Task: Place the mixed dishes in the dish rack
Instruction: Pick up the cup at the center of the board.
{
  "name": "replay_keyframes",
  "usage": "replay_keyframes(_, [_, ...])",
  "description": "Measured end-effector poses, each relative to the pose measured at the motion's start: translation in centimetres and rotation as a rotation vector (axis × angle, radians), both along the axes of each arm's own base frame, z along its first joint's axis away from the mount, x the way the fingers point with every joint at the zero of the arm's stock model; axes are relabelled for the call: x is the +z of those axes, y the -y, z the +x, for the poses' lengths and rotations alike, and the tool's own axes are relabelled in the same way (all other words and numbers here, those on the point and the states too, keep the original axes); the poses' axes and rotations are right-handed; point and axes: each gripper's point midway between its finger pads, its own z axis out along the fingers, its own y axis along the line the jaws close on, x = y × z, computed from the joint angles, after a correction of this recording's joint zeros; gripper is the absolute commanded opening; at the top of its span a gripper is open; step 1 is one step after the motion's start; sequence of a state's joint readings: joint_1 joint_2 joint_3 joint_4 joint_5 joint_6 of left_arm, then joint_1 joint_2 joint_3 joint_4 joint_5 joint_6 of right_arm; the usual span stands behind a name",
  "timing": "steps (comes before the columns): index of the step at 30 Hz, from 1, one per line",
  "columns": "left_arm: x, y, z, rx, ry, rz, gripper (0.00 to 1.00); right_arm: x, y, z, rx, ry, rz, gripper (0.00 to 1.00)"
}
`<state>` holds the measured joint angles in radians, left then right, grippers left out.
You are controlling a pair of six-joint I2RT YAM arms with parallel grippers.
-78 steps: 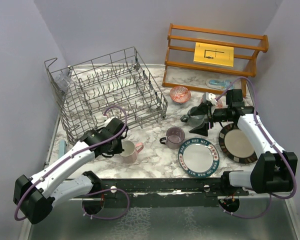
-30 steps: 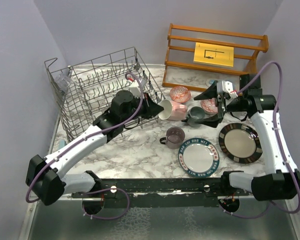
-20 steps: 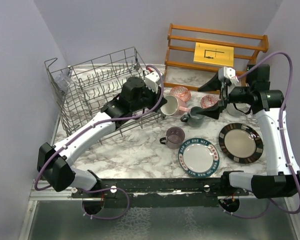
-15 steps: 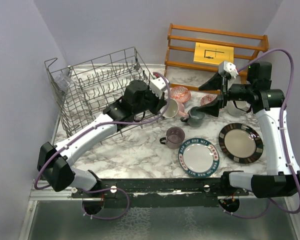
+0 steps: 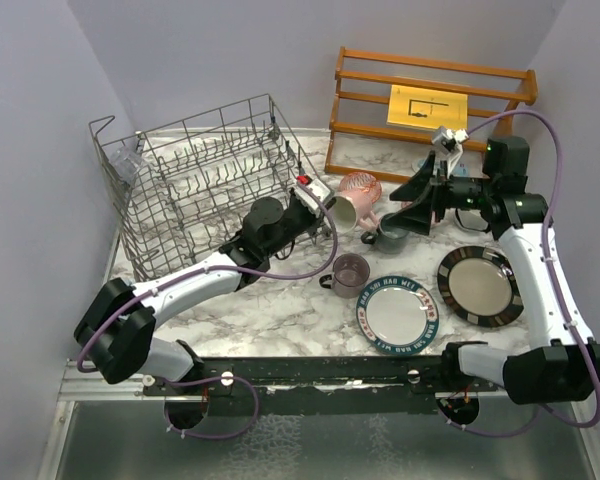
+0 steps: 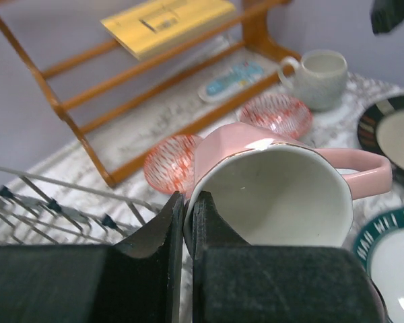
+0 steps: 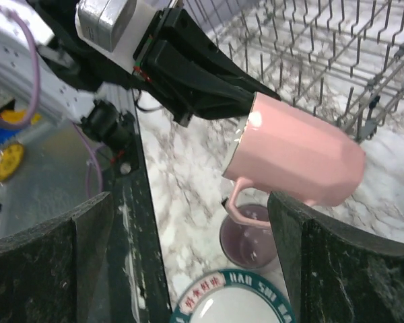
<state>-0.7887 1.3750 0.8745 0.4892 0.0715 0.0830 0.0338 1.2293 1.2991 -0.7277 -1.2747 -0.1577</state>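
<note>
My left gripper (image 5: pixel 327 206) is shut on the rim of a pink mug (image 5: pixel 346 212), one finger inside and one outside. The mug hangs on its side in the air, just right of the dish rack (image 5: pixel 210 185). In the left wrist view the pink mug (image 6: pixel 276 195) opens toward the camera, handle to the right. My right gripper (image 5: pixel 418 202) stands open facing the pink mug (image 7: pixel 299 158), its fingers (image 7: pixel 350 269) apart from it. On the table lie a grey mug (image 5: pixel 390 236), a mauve mug (image 5: pixel 350 273), a blue-rimmed plate (image 5: pixel 397 313) and a dark-rimmed plate (image 5: pixel 480 285).
A wooden slatted shelf (image 5: pixel 430 105) with a yellow card stands at the back right. Two red-patterned bowls (image 6: pixel 172 165) (image 6: pixel 277 114), a white mug (image 6: pixel 321 69) and a flat light-blue item (image 6: pixel 236 77) lie in front of it. A clear glass (image 5: pixel 128 165) sits in the rack's left end.
The left arm lifted the pink mug from the near-left table and carried it right, past the rack's corner. The right gripper rose and turned, still open.
</note>
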Motion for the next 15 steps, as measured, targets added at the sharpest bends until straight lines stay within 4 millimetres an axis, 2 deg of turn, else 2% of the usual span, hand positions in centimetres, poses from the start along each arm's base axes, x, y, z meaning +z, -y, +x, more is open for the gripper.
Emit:
replay_keyframes(3, [2.4, -0.4, 0.8, 0.042, 0.087, -0.082, 0.00, 1.0, -0.3, -0.4, -0.022, -0.051, 0.049, 0.95])
replay_keyframes(5, [4.9, -0.6, 1.0, 0.057, 0.167, -0.159, 0.00, 1.2, -0.4, -0.6, -0.034, -0.111, 0.086, 0.95])
replay_keyframes(12, [10.1, -1.4, 0.3, 0.063, 0.359, -0.306, 0.00, -0.9, -0.6, -0.8, -0.057, -0.435, 0.198, 0.93])
replay_keyframes(15, [11.8, -1.4, -0.2, 0.054, 0.424, -0.352, 0.00, -0.7, -0.6, -0.9, -0.051, -0.523, 0.232, 0.91])
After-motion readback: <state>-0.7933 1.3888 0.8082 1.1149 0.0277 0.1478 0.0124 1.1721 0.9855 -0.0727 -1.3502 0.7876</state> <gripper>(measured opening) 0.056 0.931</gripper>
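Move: About 13 cm to the right of the left hand, some 6 cm farther back and 5 cm higher, the open right gripper waits; the held pink cup's middle sits 6 cm to the left hand's right, level with it. From the right hand the cup lies roughly 6 cm ahead, 7 cm left and 5 cm below. About 22 cm below the left hand are the red bowl, 15 cm ahead and 8 right, and the grey mug, 3 ahead and 14 right. Lifting the pink cup almost straight up by about 12 cm, the left hand keeps its pinch on the rim and tips its fingers up some 30 degrees, carrying the cup past the height of the open right gripper. The right hand stays within a centimetre or so of its place, rolling about 30 degrees around its own pointing direction, clockwise seen from behind it, fingers still wide open. ##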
